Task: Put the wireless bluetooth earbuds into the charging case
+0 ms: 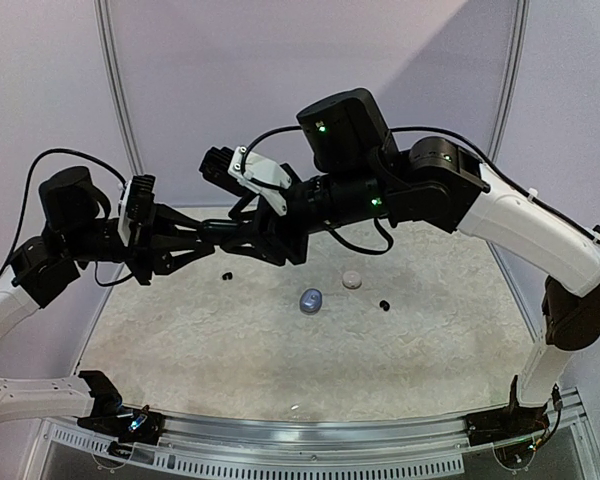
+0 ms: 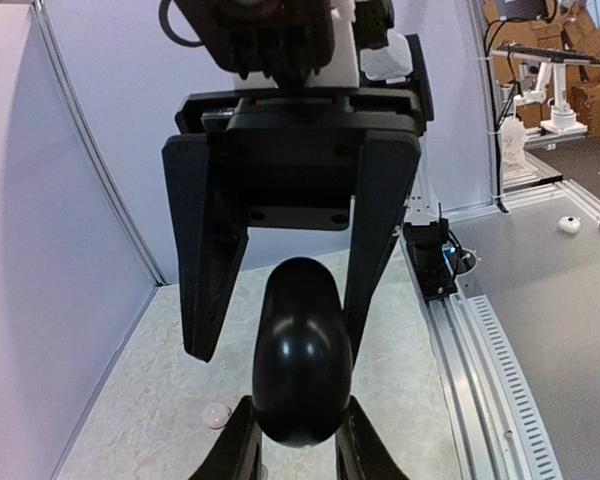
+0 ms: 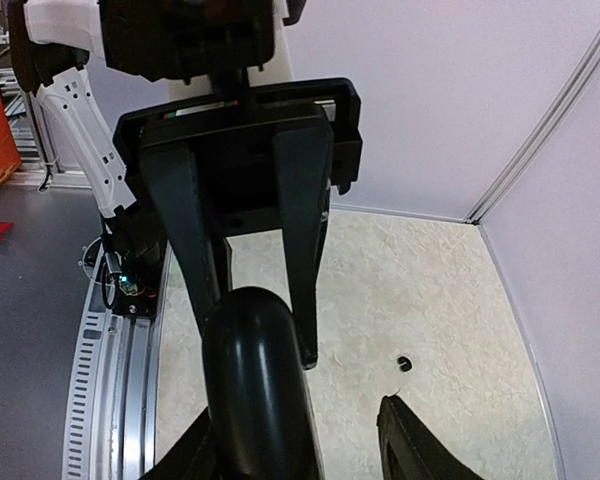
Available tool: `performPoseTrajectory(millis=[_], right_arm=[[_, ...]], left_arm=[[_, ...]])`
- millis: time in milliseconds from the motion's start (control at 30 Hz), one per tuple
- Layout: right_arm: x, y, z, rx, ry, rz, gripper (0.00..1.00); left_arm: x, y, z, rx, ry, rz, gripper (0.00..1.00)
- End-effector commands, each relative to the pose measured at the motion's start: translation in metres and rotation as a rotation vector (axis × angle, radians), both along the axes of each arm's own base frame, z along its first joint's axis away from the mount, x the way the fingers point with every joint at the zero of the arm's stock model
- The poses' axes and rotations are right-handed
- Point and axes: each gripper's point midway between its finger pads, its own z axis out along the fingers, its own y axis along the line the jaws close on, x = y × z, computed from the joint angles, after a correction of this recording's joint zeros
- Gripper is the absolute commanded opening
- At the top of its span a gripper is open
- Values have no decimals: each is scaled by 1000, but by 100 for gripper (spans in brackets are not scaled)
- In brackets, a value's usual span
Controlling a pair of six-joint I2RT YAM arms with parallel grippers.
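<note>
Both arms meet in mid-air above the table's middle. My left gripper (image 2: 298, 412) is shut on a glossy black charging case (image 2: 300, 360), which stands up between its fingers. My right gripper (image 3: 290, 420) reaches in from the opposite side and straddles the same black case (image 3: 255, 385). It is open: one finger lies against the case and the other finger (image 3: 420, 440) stands well apart. On the table lie two black earbuds, one at the left (image 1: 226, 276) and one at the right (image 1: 384, 304). The left one also shows in the right wrist view.
A silvery-blue oval case (image 1: 311, 300) and a small pale round thing (image 1: 352, 279) lie on the white mat below the grippers. A metal rail (image 1: 310, 430) runs along the near edge. Lilac walls close in the back and sides.
</note>
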Motion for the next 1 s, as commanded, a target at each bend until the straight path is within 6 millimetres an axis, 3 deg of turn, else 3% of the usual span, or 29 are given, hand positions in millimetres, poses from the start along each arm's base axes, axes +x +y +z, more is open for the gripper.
performPoseTrajectory(millis=[0, 367, 433, 533, 700, 833, 967], right_arm=[[13, 0, 20, 75, -16, -73, 52], [13, 1, 33, 129, 10, -58, 52], [8, 3, 30, 123, 23, -26, 49], [1, 7, 22, 106, 49, 17, 36], [-1, 8, 18, 97, 74, 36, 36], [-4, 11, 8, 71, 97, 58, 28], [-1, 25, -6, 77, 137, 58, 30]], left_arm=[[-12, 1, -19, 78, -83, -44, 0], [-9, 4, -40, 185, -190, -26, 0], [-7, 4, -36, 170, -175, -10, 0], [-4, 3, -23, 108, -117, 17, 0], [-3, 3, -21, 100, -107, 27, 0], [-6, 1, -3, 18, -73, 15, 0], [-1, -5, 7, -52, -6, 9, 0]])
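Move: My left hand still pinches one end of the black charging case, whose middle lies about 3 cm to its right, level with it. That same case is some 2 cm left of my right hand point and 1 cm back, between its part-open fingers. On the table about 37 cm below, counted from my left hand, the blue case lies roughly 18 cm ahead and 15 cm right, the black earbuds 26 cm ahead and 10 cm left. My left hand sinks about 2.5 cm with the black case, rolling some 10 degrees about its fingers and dipping their tips; then its grip is lost, the fingers snap shut on nothing, and I bring the hand nearly back up. My right hand dips slightly, then rises about 1.5 cm and edges left towards my left fingertips, its fingers narrowing without holding anything. ##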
